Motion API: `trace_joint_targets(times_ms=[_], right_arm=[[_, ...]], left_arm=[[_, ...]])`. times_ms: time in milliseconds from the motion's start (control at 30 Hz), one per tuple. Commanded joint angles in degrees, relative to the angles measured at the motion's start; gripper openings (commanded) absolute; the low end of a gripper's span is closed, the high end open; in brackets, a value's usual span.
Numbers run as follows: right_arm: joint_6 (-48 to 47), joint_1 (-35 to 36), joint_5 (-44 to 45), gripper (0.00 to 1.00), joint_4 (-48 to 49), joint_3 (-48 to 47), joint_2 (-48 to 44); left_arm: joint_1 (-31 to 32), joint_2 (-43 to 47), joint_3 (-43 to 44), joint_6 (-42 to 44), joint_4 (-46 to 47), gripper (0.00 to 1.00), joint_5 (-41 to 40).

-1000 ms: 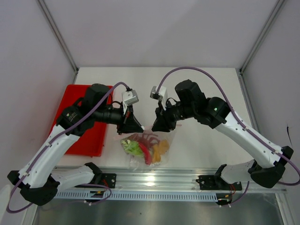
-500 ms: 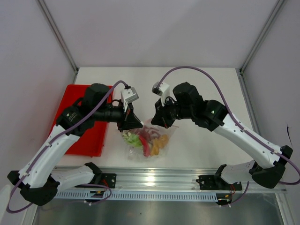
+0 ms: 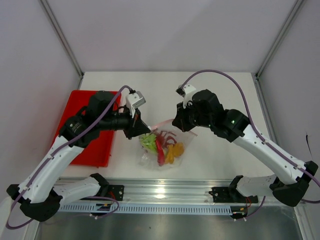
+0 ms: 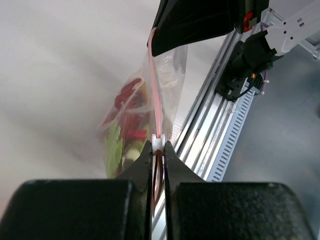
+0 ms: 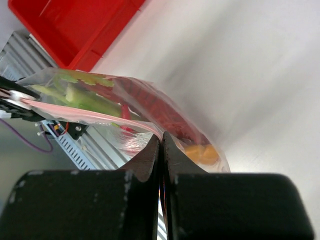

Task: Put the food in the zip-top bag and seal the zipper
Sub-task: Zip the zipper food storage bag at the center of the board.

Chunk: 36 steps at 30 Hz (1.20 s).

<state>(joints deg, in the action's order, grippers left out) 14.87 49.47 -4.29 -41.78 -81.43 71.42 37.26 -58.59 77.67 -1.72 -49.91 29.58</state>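
The zip-top bag [image 3: 164, 149] hangs between my two grippers over the table's front middle. The food is inside it: green stalks [image 3: 149, 142], a red chili [image 3: 159, 151] and yellow-orange pieces [image 3: 174, 151]. The pink zipper [image 4: 154, 80] runs taut from one gripper to the other. My left gripper [image 4: 158, 148] is shut on the zipper's end, just behind the white slider [image 4: 158, 142]. My right gripper [image 5: 161, 138] is shut on the bag's top edge, short of the far corner. Green stalks [image 5: 82, 95], the red crab [image 5: 160, 115] and an orange piece [image 5: 202, 153] show through the plastic.
A red tray [image 3: 92, 145] lies at the left under my left arm, seen also as the red tray [image 5: 75, 25] from the right wrist. The aluminium rail [image 3: 165, 192] runs along the near edge, close below the bag.
My right gripper has shut on the bag's top edge and moved to the right. The zipper is now stretched between the grippers, and the bag has shifted a little right.
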Motion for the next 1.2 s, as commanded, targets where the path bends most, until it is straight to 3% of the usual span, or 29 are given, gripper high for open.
trace_joint_targets(times_ms=[0,433,700,1000,1100,1133,1167], right_arm=[[0.86,-2.62,7.81,0.00,-3.66,1.09,-1.90],[1.12,-3.42,8.79,0.00,-6.65,0.75,-1.72],[0.42,-3.33,6.23,0.00,-5.42,1.18,-0.14],[0.42,-3.42,9.04,0.00,-6.29,1.27,-1.37],[0.60,-3.51,9.22,0.00,-6.56,1.27,-1.63],[0.77,-3.51,9.22,0.00,-6.47,1.27,-1.63],[0.94,-3.42,9.13,0.00,-6.47,1.27,-1.55]], left_arm=[[0.19,3.39,0.03,-1.80,-1.86,0.01,-2.33],[-0.34,8.04,-0.76,-5.05,-4.14,0.01,-6.91],[-0.43,13.50,-8.76,-10.05,-0.45,0.16,-8.84],[-0.52,14.47,-8.68,-10.85,-1.15,0.09,-12.27],[-0.60,14.99,-8.67,-10.77,-1.24,0.18,-12.88],[-0.52,15.08,-8.67,-10.85,-1.16,0.36,-13.23],[-0.52,15.17,-8.67,-10.85,-1.15,0.45,-13.67]])
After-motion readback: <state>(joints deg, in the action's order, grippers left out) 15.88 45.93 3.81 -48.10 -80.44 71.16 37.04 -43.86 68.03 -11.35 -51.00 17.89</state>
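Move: The left fingers still grip the white slider at the zipper's left end. The right hand's pinch on the zipper strip is some 13 cm to their right and 3 cm ahead, putting the slider about 13 cm left and 3 cm back of the right hand. From the left hand, the bagged food hangs roughly 6 cm right, level fore and aft and 9 cm down; the red tray lies some 28 cm left, 14 cm ahead and well below. Keeping its grip at first, the left hand draws left, away from the right hand, then opens and comes free of the zipper's slider end, ending about 5 cm left, a little back and lower, turned some 15 degrees counter-clockwise. The right keeps its pinch on the strip, easing right, pausing, then going on to about 4.5 cm right while sinking and edging forward, turning slightly clockwise. ##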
